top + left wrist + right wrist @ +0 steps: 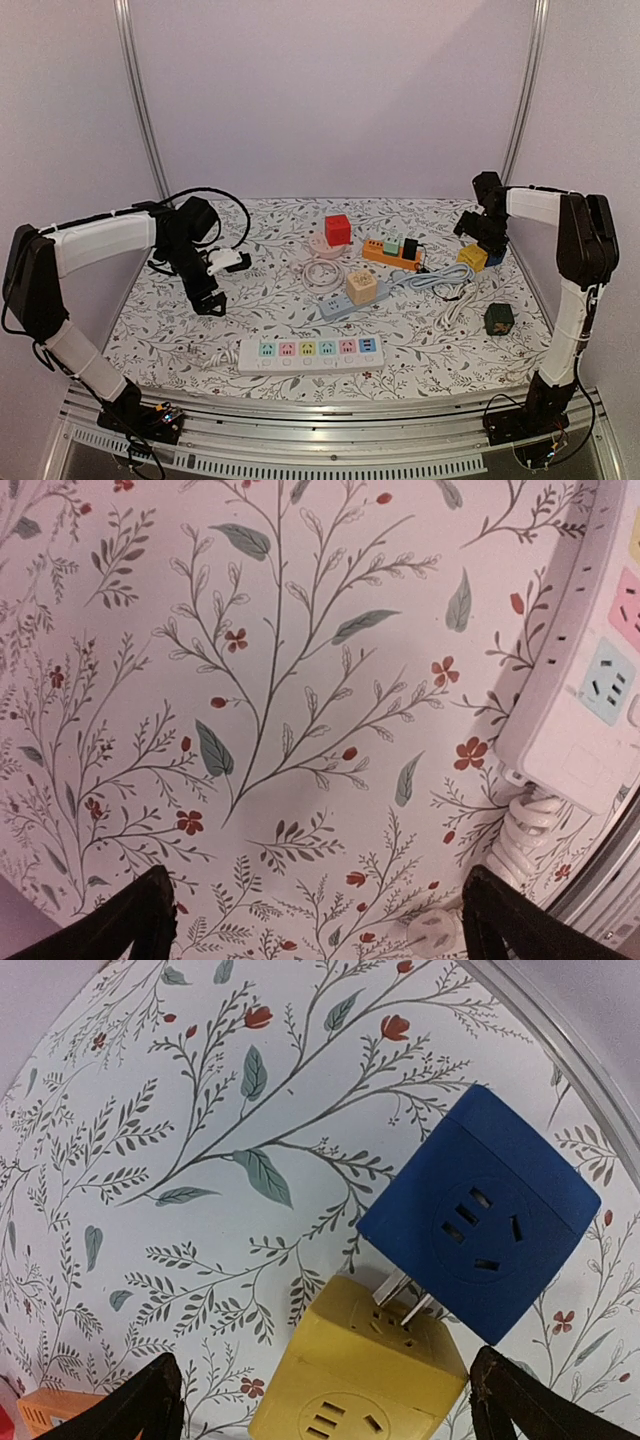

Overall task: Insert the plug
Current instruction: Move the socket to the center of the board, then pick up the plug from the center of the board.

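Observation:
A white plug [437, 932] lies flat on the flowered cloth, just inside my left gripper's right finger [520, 925]. Its coiled cord [525, 830] leads to the white power strip [590, 680] [312, 352]. My left gripper [318, 880] [208, 300] stands open above the cloth with nothing between its fingers. My right gripper [325, 1360] [480, 243] hangs open over a yellow socket cube [360, 1380] [473, 257]. A blue cube [480, 1210] lies tilted beside the yellow one. The blue cube's metal prongs [405, 1295] meet the yellow cube's socket holes; how deep they sit I cannot tell.
Mid-table there is a red cube [337, 229], an orange strip [390, 252] with plugs in it, a peach cube [361, 286] on a grey-blue strip, and loose white cables [455, 295]. A dark green cube [498, 318] sits at the right. The metal table rail [610, 880] runs close in front of the white strip.

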You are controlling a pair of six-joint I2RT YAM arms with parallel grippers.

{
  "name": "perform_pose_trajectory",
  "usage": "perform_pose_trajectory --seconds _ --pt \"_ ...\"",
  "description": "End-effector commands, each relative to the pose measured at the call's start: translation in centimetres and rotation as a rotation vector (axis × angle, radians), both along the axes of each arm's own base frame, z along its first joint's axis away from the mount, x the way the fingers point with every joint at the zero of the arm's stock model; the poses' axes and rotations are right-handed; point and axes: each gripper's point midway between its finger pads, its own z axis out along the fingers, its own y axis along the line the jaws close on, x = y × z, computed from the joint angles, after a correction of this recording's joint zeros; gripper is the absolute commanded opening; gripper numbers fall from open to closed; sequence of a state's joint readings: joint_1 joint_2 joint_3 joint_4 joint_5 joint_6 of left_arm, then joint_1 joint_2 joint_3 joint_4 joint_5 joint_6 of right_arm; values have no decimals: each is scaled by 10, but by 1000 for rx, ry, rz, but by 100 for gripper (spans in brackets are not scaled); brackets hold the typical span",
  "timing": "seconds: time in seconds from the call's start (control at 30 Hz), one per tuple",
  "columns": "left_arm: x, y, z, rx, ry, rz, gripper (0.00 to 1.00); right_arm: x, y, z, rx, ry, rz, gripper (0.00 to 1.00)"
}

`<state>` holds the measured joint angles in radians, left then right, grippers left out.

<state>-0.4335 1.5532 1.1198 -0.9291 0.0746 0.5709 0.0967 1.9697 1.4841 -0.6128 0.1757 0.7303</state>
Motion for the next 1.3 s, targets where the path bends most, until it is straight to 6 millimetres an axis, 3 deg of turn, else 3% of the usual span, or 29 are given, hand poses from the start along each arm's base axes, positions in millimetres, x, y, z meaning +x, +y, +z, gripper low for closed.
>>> perform_pose_trajectory --seconds 0.0,0.2,0.33,0.53,0.63,0.8,0.9,0.97,1.07,1.2,1.27 --pt "14 -4 4 -9 -44 10 99 12 -10 -20 -3 0 -116 99" --pt "7 -2 1 -10 -39 -1 100 -5 -20 -33 -45 38 -162 99" --pt "8 -4 -2 -15 -30 -3 100 0 -12 -37 -11 39 -119 99" --pt "11 -4 2 -14 -39 2 100 8 5 -55 67 59 -73 76" --pt "9 -1 2 -2 -41 2 100 9 8 -51 78 48 -61 65" --pt "8 -1 3 -1 -38 5 99 16 8 -33 70 8 -27 32" --pt "10 -3 11 -6 -44 -1 99 27 14 2 77 -77 28 16" --pt "13 -5 19 -17 -55 -3 100 35 24 37 79 -163 101 7" --pt "16 -12 35 -60 -67 -11 100 39 52 109 13 -332 265 0" --pt "21 -25 64 -133 -83 -32 99 16 112 205 -98 -590 524 0" --pt "21 -30 77 -161 -83 -42 100 -10 151 251 -106 -735 666 0"
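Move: The yellow socket lies almost under the open right hand, about 1 cm ahead, 1 cm left and 5 cm below. The blue socket stands some 3 cm ahead and 5 cm right of the hand; the grey cable coil is about 9 cm left and 4 cm back, the dark cube roughly 19 cm back and 1 cm right. From the left hand, the yellow socket is around 61 cm right, 21 cm ahead and 6 cm lower. The right fingers pinch the yellow socket between their pads: the hand sinks about 5 cm over it with a slight clockwise turn, and closes until the socket stops them. It then lifts the socket roughly 17 cm, speeding up and swinging left, away from the blue socket, as the wrist tips up and turns counter-clockwise. Late on, the empty, open left hand rises about 5 cm, easing forward and right. ##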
